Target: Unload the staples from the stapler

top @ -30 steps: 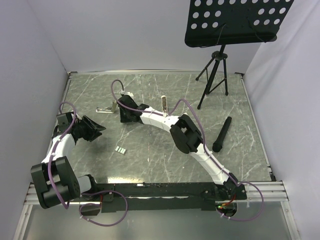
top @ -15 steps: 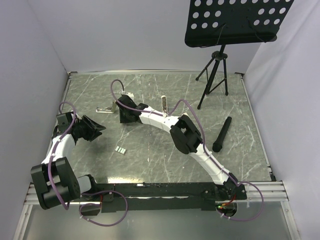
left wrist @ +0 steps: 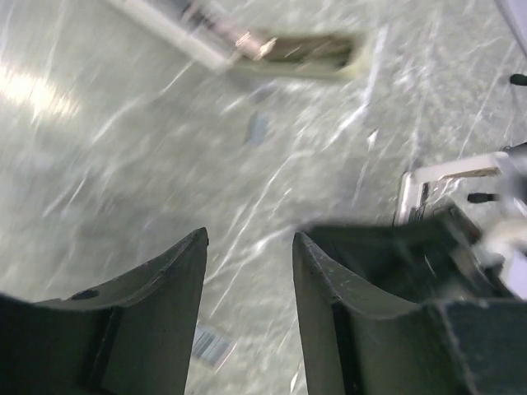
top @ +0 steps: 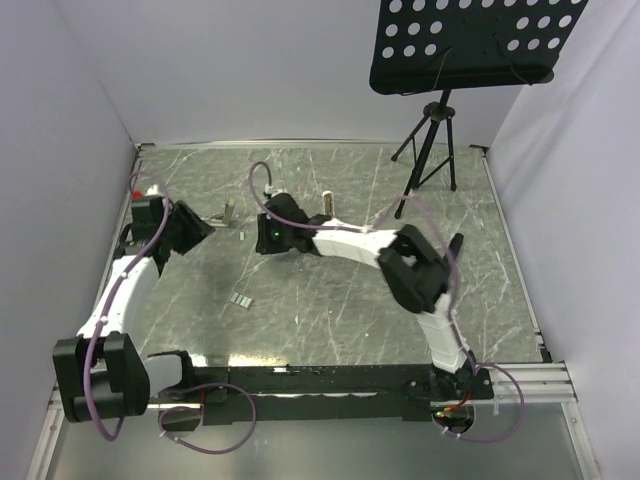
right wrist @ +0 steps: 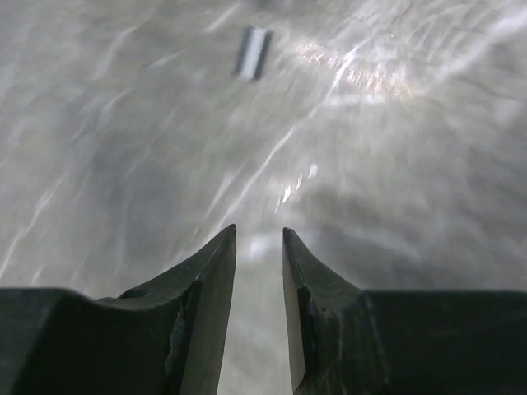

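The stapler lies at the far left of the table, and only a cream part of it shows above my left gripper. In the left wrist view it is a blurred cream-white bar with a silvery rail ahead of the open, empty left gripper. One short staple strip lies between my two grippers and shows in both wrist views. More staples lie nearer on the table. My right gripper is slightly open and empty.
A cream upright piece stands behind the right forearm. A black tripod stand with a perforated black desk is at the back right. A black cylinder lies to the right. White walls enclose the table on three sides.
My left gripper has risen a little and moved slightly back, near the stapler. My right arm has swung its elbow to the right and its gripper has drawn back from the stapler.
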Controlling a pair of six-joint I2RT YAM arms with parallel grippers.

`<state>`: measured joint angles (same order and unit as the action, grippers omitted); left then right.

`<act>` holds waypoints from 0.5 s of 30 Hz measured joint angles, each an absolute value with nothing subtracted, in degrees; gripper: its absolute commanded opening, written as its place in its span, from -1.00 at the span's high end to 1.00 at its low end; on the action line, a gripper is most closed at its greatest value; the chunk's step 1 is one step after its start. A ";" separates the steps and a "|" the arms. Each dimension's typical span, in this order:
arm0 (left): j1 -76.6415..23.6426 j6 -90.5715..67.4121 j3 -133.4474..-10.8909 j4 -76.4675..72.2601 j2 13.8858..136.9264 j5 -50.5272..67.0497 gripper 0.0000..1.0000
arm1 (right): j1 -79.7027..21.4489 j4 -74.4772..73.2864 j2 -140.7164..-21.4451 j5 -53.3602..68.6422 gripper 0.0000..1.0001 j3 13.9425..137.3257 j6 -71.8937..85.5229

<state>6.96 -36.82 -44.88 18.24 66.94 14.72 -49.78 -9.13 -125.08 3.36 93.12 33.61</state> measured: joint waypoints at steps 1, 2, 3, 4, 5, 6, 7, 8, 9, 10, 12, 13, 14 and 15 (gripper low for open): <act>5.65 -36.60 -46.26 18.11 67.46 13.32 -0.03 | -49.58 -8.40 -122.43 4.01 0.15 90.89 32.77; 3.92 -36.38 -47.68 17.89 68.20 11.46 -0.04 | -49.47 -7.09 -118.30 4.89 0.12 87.61 31.53; 2.37 -36.01 -48.88 17.74 68.97 9.04 -0.05 | -49.28 -5.67 -114.52 5.52 0.05 84.97 30.72; 1.08 -35.57 -49.56 17.58 69.69 7.60 -0.06 | -49.15 -3.92 -110.63 6.02 0.02 81.95 30.02; -0.01 -35.40 -50.04 17.56 70.30 6.13 -0.05 | -49.12 -2.81 -107.31 6.39 0.00 79.50 29.61; -1.21 -35.11 -50.61 17.61 71.26 4.62 -0.05 | -49.12 -0.91 -103.09 6.85 -0.06 76.20 28.93; -2.33 -34.87 -51.16 17.58 72.55 3.40 -0.05 | -49.12 0.67 -98.89 7.07 -0.08 72.71 28.51; -3.33 -34.61 -51.72 17.58 73.91 2.39 -0.07 | -49.12 1.65 -94.96 7.31 -0.11 69.63 28.25; -4.21 -34.41 -52.05 17.39 75.26 1.56 -0.08 | -49.15 2.98 -91.31 7.40 -0.17 66.63 27.92; -5.23 -33.89 -52.42 17.41 76.93 0.30 -0.09 | -49.15 3.64 -88.49 7.53 -0.19 64.25 27.75; -6.94 -33.15 -52.80 17.43 79.42 -2.09 -0.09 | -49.23 4.75 -84.25 7.66 -0.25 60.12 27.57; -7.94 -32.67 -53.23 17.72 80.86 -3.49 -0.09 | -49.23 5.19 -83.00 7.66 -0.27 58.54 27.57; -8.86 -32.32 -53.87 18.04 82.30 -4.60 -0.09 | -49.23 5.34 -81.69 7.79 -0.32 56.77 27.57; -9.65 -31.97 -54.57 18.17 83.81 -5.45 -0.10 | -49.23 5.34 -80.60 7.92 -0.35 55.13 27.55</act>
<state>-9.65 -31.97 -54.57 18.17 83.81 -5.45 -49.23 5.34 -80.60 7.92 55.13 27.55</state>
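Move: The loose staple strip lies on the table about 6 cm ahead of the left hand, 9 cm to its right and 11 cm below. The open stapler's middle is some 4 cm farther out than the strip and 6 cm to the strip's left; the staple block sits about 15 cm nearer the bases than the strip. From the right hand the strip is 4 cm ahead, 5 cm left and 4 cm below. Over to the loose staple strip swings the left hand, about 4 cm forward and 4 cm right, first rising slightly, then sinking past its starting height to end 4 cm lower, rolling nearly 20 degrees left side up, fingers still open. The empty right hand clears away fast from the strip, some 14 cm up, 10 cm right and 9 cm back, opening wider. ##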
